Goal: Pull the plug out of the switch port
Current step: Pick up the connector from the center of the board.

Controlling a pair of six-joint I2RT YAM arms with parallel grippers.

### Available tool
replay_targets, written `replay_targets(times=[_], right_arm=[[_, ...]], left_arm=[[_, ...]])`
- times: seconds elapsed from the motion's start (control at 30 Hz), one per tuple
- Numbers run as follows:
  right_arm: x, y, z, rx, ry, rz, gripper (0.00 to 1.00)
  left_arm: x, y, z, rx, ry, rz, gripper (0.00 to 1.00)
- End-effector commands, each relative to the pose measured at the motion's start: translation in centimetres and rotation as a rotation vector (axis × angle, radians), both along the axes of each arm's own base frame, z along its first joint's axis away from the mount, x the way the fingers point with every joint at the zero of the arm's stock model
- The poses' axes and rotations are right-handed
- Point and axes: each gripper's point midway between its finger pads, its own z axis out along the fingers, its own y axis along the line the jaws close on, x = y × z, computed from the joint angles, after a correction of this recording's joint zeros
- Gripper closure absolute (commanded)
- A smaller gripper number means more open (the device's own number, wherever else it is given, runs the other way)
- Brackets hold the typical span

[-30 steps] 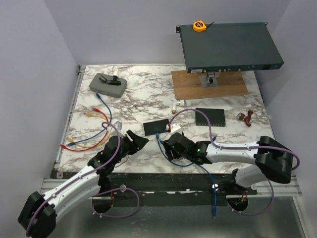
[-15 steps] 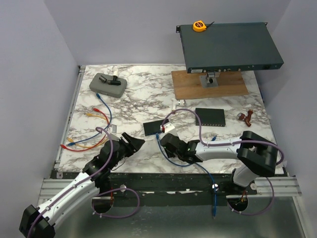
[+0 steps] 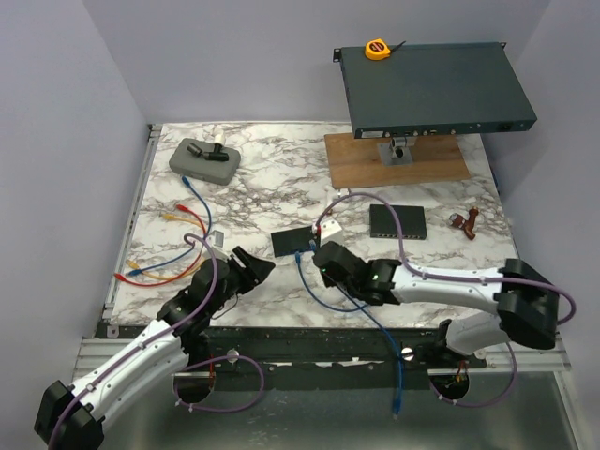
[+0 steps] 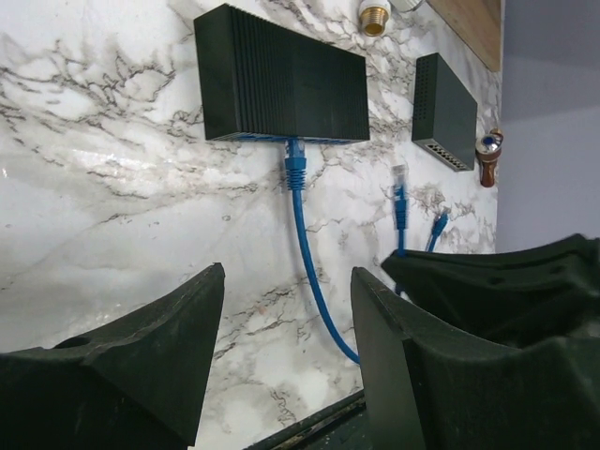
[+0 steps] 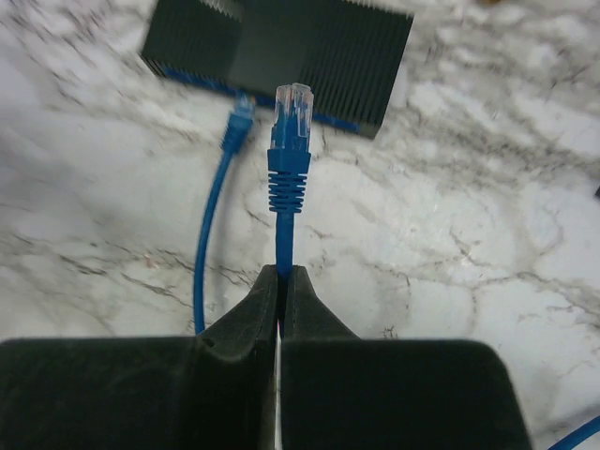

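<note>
A small black switch (image 3: 292, 240) (image 4: 281, 89) (image 5: 281, 47) lies flat on the marble table. One blue plug (image 4: 295, 164) (image 5: 239, 117) sits in a port on its near face, and its cable runs toward me. My right gripper (image 5: 281, 277) (image 3: 323, 255) is shut on a second blue cable just behind its plug (image 5: 291, 112) (image 4: 400, 187). That plug is free of the switch, its clear tip pointing at the switch's near face. My left gripper (image 4: 286, 281) (image 3: 253, 265) hangs open and holds nothing, a little left of the switch and near the table's front.
A second black switch (image 3: 397, 220) lies to the right, with a brown object (image 3: 466, 223) beyond it. A rack unit (image 3: 431, 89) with a yellow tape measure (image 3: 377, 49) rests over a wooden board (image 3: 394, 159). A grey case (image 3: 204, 157) and loose coloured cables (image 3: 173, 267) lie on the left.
My right gripper has shut on the blue cable behind the free plug and moved slightly toward the switch. The left arm shifted a little and stays open.
</note>
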Motion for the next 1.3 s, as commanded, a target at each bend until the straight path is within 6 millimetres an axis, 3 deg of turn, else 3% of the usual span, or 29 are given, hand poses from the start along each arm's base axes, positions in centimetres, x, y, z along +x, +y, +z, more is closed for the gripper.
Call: replay_targets(times=[0.0, 0.17, 0.27, 0.53, 0.73, 0.9, 1.07, 1.17, 1.27], right_arm=[[1.6, 0.1, 8.0, 0.125, -0.156, -0.037, 1.0], [1.7, -0.6, 14.9, 0.411, -0.326, -0.039, 1.0], [1.2, -1.5, 18.0, 0.58, -0.419, -0.023, 0.99], [-0.4, -2.1, 25.1, 0.837, -0.566, 0.061, 1.0], [-3.2, -2.8, 30.7, 1.071, -0.71, 0.195, 1.0], [-2.4, -2.9, 30.0, 1.03, -0.715, 0.163, 1.0], [-0.5, -2.9, 26.2, 0.793, -0.692, 0.103, 0.99], [-0.9, -3.6, 26.7, 0.721, -0.808, 0.165, 0.99], [-0.7, -3.0, 27.4, 0.612, -0.84, 0.223, 0.99]], left_arm=[[0.9, 0.0, 1.8, 0.017, -0.049, 0.008, 0.44], [1.1, -0.4, 2.2, 0.007, -0.069, -0.001, 0.44], [1.0, -0.5, 2.3, -0.019, -0.079, -0.005, 0.44], [0.7, -0.6, 2.4, -0.055, -0.098, -0.009, 0.43], [0.7, -0.5, 2.9, -0.065, -0.117, -0.009, 0.43], [0.6, -0.5, 2.9, -0.062, -0.115, -0.013, 0.43], [0.5, -0.4, 2.4, -0.054, -0.095, -0.012, 0.43], [0.4, -0.5, 2.2, -0.053, -0.091, -0.015, 0.43], [0.6, -0.5, 2.2, -0.051, -0.093, -0.014, 0.43]])
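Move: Just past the right fingertips sits the held blue plug, roughly 3 cm ahead, 1 cm left and 2 cm lower. The small switch with the other plug still in it lies about 7 cm ahead, 4 cm left and 5 cm below this hand; that plugged-in connector is some 4 cm ahead, 4 cm left. The second switch stands about 11 cm ahead, 19 cm right. From the left hand the held plug is roughly 6 cm ahead, 11 cm right, slightly lower. Rising fast, the right hand carries the blue plug away from the switch, about 28 cm up, then settles back a couple of centimetres. On the way the wrist swings the fingers from pointing down and forward to slightly above level, forward-left, some 60 degrees in all, while the shut fingers keep their pinch on the cable behind the plug. The empty, half-open left hand rises about 3 cm. ##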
